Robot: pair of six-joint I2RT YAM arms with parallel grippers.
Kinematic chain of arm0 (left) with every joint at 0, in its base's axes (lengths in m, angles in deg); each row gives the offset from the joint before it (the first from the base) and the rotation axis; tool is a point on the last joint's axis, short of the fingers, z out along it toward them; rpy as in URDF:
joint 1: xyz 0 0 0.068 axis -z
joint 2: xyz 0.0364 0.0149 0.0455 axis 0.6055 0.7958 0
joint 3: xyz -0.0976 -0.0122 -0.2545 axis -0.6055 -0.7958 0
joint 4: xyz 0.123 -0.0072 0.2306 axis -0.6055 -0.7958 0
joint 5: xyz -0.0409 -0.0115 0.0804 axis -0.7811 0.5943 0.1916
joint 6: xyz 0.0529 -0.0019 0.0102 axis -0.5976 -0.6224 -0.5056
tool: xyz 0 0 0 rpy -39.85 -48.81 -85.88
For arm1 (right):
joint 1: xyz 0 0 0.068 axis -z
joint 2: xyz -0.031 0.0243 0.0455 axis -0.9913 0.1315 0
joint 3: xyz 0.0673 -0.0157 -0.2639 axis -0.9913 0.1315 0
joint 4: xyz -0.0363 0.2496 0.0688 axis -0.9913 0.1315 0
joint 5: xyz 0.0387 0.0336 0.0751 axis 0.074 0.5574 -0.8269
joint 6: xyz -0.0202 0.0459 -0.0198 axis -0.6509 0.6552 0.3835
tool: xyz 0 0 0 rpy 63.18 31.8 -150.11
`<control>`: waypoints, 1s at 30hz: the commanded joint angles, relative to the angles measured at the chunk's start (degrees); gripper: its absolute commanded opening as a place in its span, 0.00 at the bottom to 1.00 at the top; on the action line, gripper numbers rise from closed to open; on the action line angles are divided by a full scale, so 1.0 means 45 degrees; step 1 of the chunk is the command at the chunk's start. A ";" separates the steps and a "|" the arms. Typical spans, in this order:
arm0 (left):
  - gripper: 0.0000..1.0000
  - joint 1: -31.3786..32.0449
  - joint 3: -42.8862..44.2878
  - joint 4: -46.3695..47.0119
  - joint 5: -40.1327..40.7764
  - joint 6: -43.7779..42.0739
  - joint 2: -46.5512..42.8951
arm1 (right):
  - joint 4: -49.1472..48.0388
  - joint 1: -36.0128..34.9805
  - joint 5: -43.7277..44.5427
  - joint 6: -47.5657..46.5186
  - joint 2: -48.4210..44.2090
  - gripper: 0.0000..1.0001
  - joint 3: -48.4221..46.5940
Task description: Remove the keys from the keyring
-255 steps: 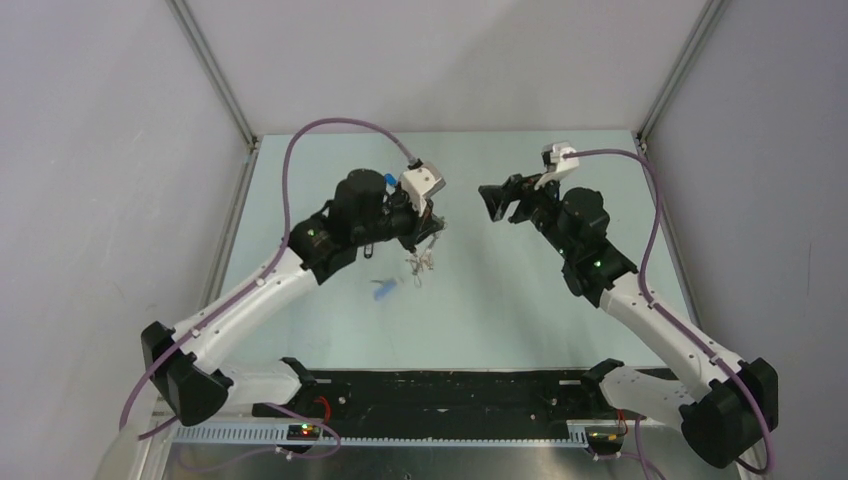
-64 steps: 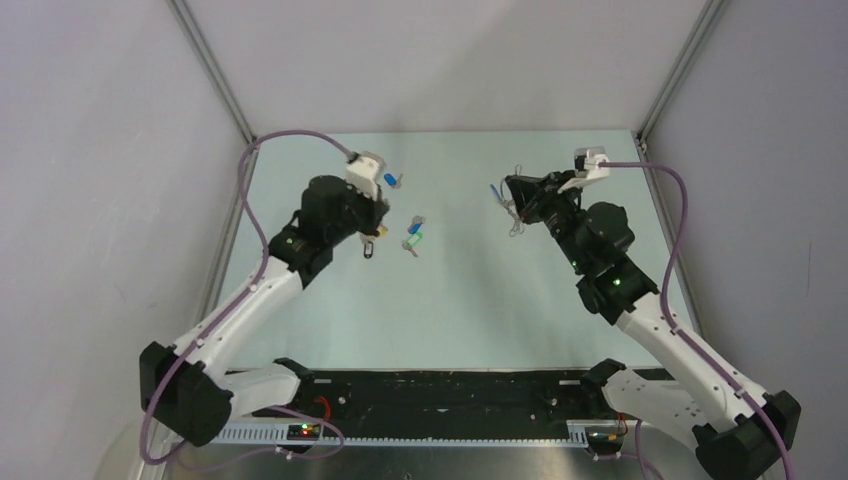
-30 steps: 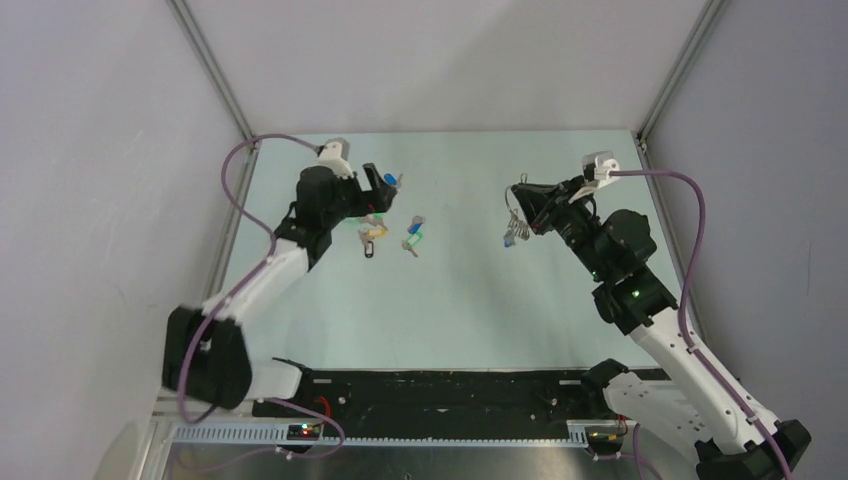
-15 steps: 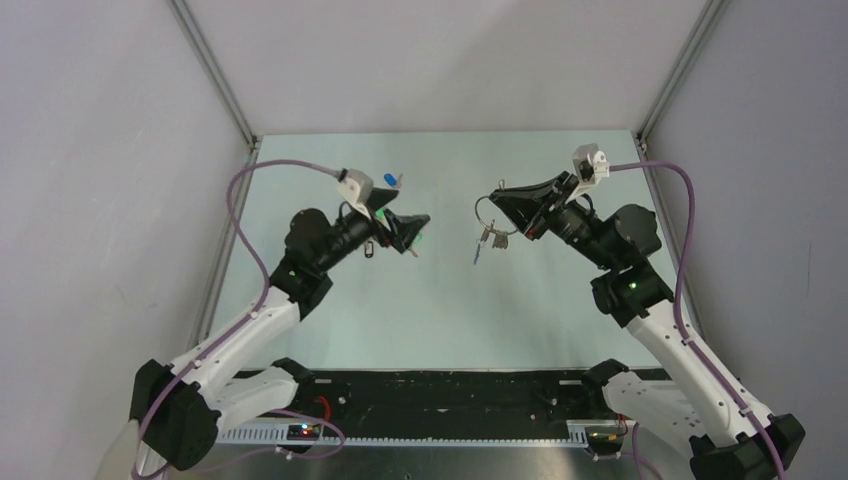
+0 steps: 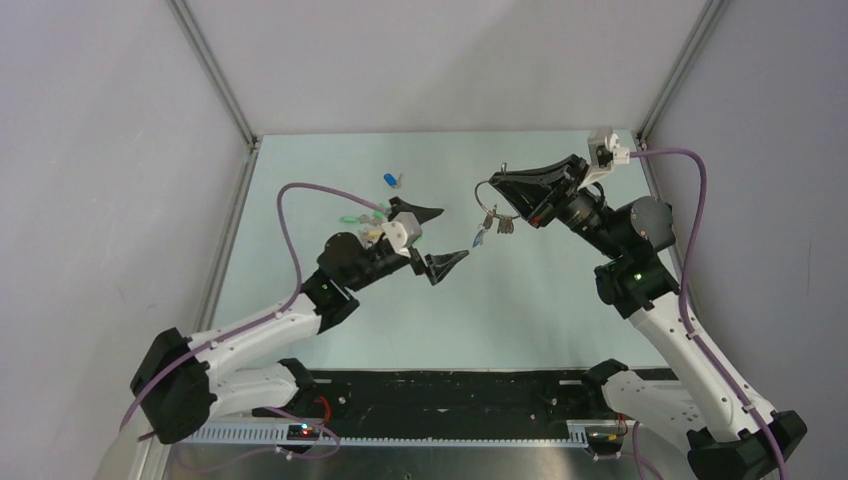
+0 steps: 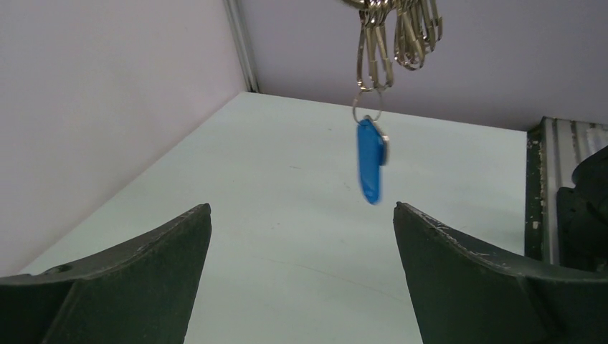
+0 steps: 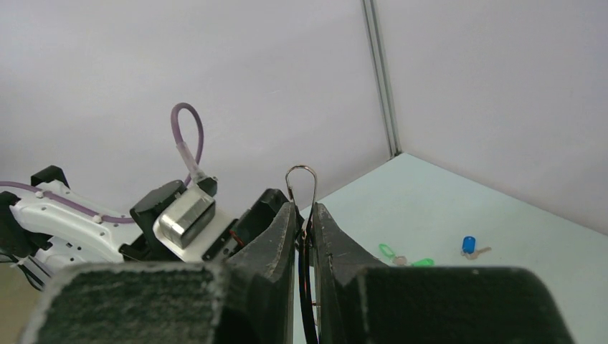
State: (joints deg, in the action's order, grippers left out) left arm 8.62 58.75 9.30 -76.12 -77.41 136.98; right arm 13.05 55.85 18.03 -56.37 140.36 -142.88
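My right gripper [image 5: 498,182] is shut on the thin silver keyring [image 5: 480,200] and holds it in the air over the middle of the table. The ring's loop sticks out above the closed fingertips in the right wrist view [image 7: 301,169]. Silver keys [image 5: 499,223] dangle from it, and a blue-capped key [image 5: 478,238] hangs lowest. My left gripper [image 5: 454,232] is open and empty, just left of and below the hanging keys. In the left wrist view the blue-capped key [image 6: 369,161] hangs above and between the spread fingers [image 6: 143,272], nearer the right one, not touching.
Loose keys lie on the far left of the table: a blue-capped one [image 5: 390,180] and green-capped ones [image 5: 350,217], also seen in the right wrist view [image 7: 423,262]. Grey walls and metal corner posts [image 5: 215,70] bound the table.
My left gripper has swung away from the loose keys toward the centre and now sits open beside the dangling bunch. My right gripper still holds the ring, shifted slightly.
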 commanded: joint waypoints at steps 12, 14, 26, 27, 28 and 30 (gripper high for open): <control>0.94 0.0631 0.1901 0.1950 -0.0541 -0.0712 0.2204 | -0.0997 0.0041 0.0009 0.0524 -0.0102 0.00 -0.0705; 0.93 0.0717 0.1829 0.1972 -0.0620 -0.0755 0.2236 | -0.0992 0.0031 0.0088 0.0473 -0.0114 0.00 -0.0693; 0.49 0.0818 0.2632 0.2093 -0.0894 -0.0110 0.3218 | -0.0986 -0.0028 0.0197 0.0499 -0.0070 0.00 -0.0700; 0.43 0.0818 0.2698 0.2094 -0.0831 -0.0117 0.3327 | -0.0922 -0.0029 0.0232 0.0458 -0.0108 0.00 -0.0697; 0.41 0.0818 0.2743 0.2095 -0.0827 -0.0108 0.3372 | -0.0888 -0.0029 0.0282 0.0409 -0.0127 0.00 -0.0693; 0.36 0.0830 0.2823 0.2095 -0.0868 -0.0098 0.3551 | -0.0774 -0.0029 0.0366 0.0341 -0.0205 0.00 -0.0697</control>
State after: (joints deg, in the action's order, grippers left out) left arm 12.05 68.80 15.94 -79.92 -78.00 151.99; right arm 12.05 55.92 18.29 -54.45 140.75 -143.21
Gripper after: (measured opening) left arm 0.388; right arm 0.143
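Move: The blue key hangs about 7 cm to the left hand's right, roughly 1 cm ahead and 1 cm higher. The keyring carrying it is some 9 cm above that hand, 8 cm right and 2 cm ahead; the metal clips, level fore and aft, hang about 9 cm right and 5 cm up. From the right hand, which already holds the ring, the blue key is roughly 14 cm below, 3 cm left and 2 cm back. The left hand reaches about 6 cm to the right towards the hanging blue key, bowing slightly forward and back on the way and rising about 1 cm, while its wrist turns a few degrees clockwise; late in the reach the wide-open fingers close to well under half, one tip on each side of the key. The right hand stays in place with its fingers still shut on the keyring, holding it up for the left. ##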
